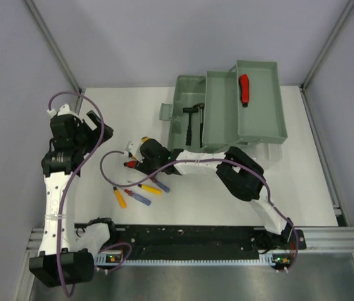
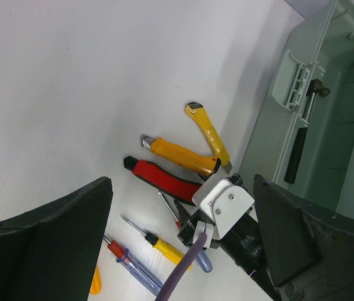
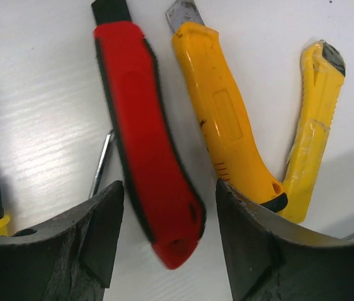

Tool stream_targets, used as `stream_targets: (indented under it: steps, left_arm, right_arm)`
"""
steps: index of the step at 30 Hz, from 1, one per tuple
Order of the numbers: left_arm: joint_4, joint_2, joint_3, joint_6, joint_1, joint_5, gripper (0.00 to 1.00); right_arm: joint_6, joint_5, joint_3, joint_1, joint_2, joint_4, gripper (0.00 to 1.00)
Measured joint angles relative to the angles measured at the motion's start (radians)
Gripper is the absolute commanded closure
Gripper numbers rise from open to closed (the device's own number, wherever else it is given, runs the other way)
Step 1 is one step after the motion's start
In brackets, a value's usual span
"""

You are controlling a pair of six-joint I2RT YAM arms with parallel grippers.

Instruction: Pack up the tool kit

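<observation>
The grey-green toolbox (image 1: 189, 94) stands open at the back, its tray (image 1: 261, 135) folded out to the right. A red-handled tool (image 1: 244, 89) lies in the tray and a small hammer (image 1: 192, 119) lies in the box. On the table lie another red-handled tool (image 3: 148, 150), two yellow knives (image 3: 223, 125) (image 3: 311, 125) and several screwdrivers (image 1: 140, 195). My right gripper (image 3: 167, 232) straddles the rear end of that red handle, with a gap on each side. My left gripper (image 1: 96, 124) hovers wide open at the left, nothing between its fingers (image 2: 45, 251).
The toolbox's front wall with its latch (image 2: 292, 81) rises just right of the knives. Grey side walls close in the white table (image 1: 133, 113) on both sides. A purple cable (image 1: 164, 164) runs along my right arm above the screwdrivers.
</observation>
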Motion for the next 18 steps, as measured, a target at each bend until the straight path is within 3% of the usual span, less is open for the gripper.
stream_targets:
  steps: [8,18]
  left_arm:
    - [-0.001,-0.001,-0.010,0.001,0.004,0.015,0.03]
    - [-0.001,-0.004,-0.013,0.001,0.006,0.032,0.04]
  right_arm:
    - [-0.017,-0.013,0.077,-0.005,0.053,-0.009,0.42]
    - [-0.059,-0.068,0.134,-0.010,0.071,-0.082,0.77]
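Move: Just beside the right hand, down at table level, lies the red utility knife, its middle about 4 cm to the left and 1 cm ahead, its tail end already between the open fingers. The orange knife sits about 4 cm ahead and 3 cm left, the yellow knife some 7 cm ahead and 1 cm right; a small blue screwdriver lies 4 cm back, straight behind. From the left hand the red knife is roughly 13 cm right, level fore-and-aft, 24 cm below. Sliding level just over the table, the right hand goes about 1.5 cm left and 1 cm forward along the red knife from its tail towards its middle. There it all but stops, eases back a touch and turns some 5 degrees counter-clockwise as its fingers close from over half open to about a third, pinching the red handle from both sides behind the middle. ##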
